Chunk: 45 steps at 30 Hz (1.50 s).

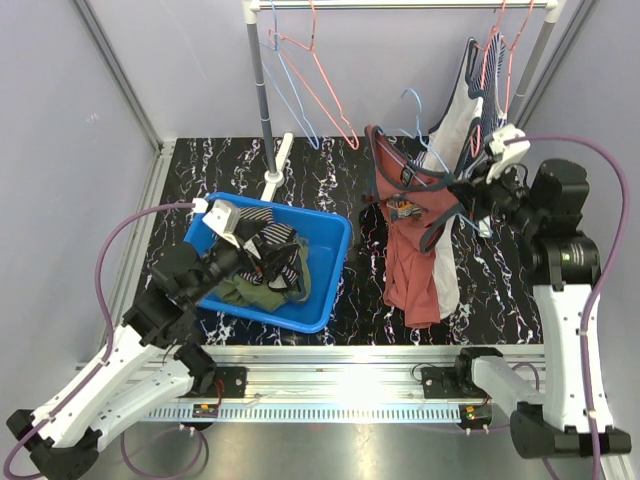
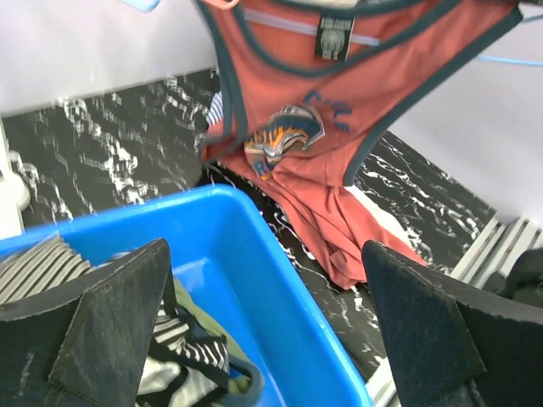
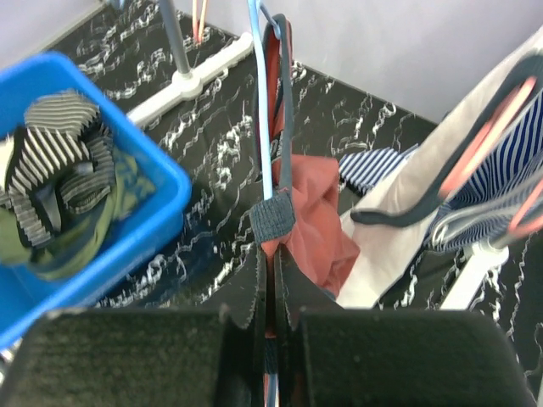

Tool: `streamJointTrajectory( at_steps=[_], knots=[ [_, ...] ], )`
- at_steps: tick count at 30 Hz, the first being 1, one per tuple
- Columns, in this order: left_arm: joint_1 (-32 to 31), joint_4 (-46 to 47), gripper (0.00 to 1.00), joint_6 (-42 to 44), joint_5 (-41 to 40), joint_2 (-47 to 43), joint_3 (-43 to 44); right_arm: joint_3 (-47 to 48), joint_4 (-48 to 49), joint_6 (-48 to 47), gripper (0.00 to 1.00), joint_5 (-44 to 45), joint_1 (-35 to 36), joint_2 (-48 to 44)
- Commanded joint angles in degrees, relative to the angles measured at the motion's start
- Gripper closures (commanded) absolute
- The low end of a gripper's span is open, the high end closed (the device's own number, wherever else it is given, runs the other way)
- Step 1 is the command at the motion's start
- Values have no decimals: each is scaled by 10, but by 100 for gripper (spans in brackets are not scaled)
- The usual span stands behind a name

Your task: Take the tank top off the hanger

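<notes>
The red tank top with dark grey trim hangs on a light blue hanger right of the bin, its hem bunched on the table. My right gripper is shut on its right shoulder strap. In the right wrist view, the right gripper pinches red cloth and grey trim of the tank top, and the hanger's blue wire runs through the same pinch. My left gripper is open over the blue bin. In the left wrist view, the left gripper holds nothing and the tank top hangs ahead.
The blue bin holds striped and green clothes. A garment rack pole stands at the back with empty red and blue hangers. White and striped garments hang at the right end of the rail, close to the right arm.
</notes>
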Motion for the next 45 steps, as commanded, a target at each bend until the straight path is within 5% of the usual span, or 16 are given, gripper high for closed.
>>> streamJointTrajectory(
  at_steps=[1, 14, 26, 39, 45],
  knots=[
    [2, 70, 1, 64, 48, 10, 7, -35, -1, -55, 100, -4, -2, -64],
    [2, 167, 1, 267, 213, 153, 72, -110, -65, -159, 100, -111, -2, -151],
    [2, 178, 5, 351, 348, 270, 139, -122, -130, -312, 100, -245, -2, -172],
    [-5, 80, 43, 428, 463, 330, 199, -120, -164, -398, 100, -328, -2, -159],
    [-15, 51, 82, 465, 452, 340, 201, -119, -162, -393, 100, -341, -3, -156]
  ],
)
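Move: The left hand, open over the blue box, goes for the left shoulder of the red tank top on its blue hanger: about 21 cm ahead, 21 cm to the right and some 8 cm higher; the box's middle is 5 cm ahead, 5 cm left and 20 cm below. From the right hand, already gripping the hanger's near end, that shoulder lies 13 cm ahead and 15 cm left, the box 6 cm back and 38 cm left, and the white tank top 12 cm ahead, 1 cm left. Back towards the base, about 12 cm, the right hand draws the held hanger, sinking some 6 cm and sliding a little left while swivelling counter-clockwise so the free end swings in front of the left hand. The left hand moves right to meet it, bowing slightly forward and back, turns clockwise until its fingers point right, then closes most of the way around hanger and strap. ##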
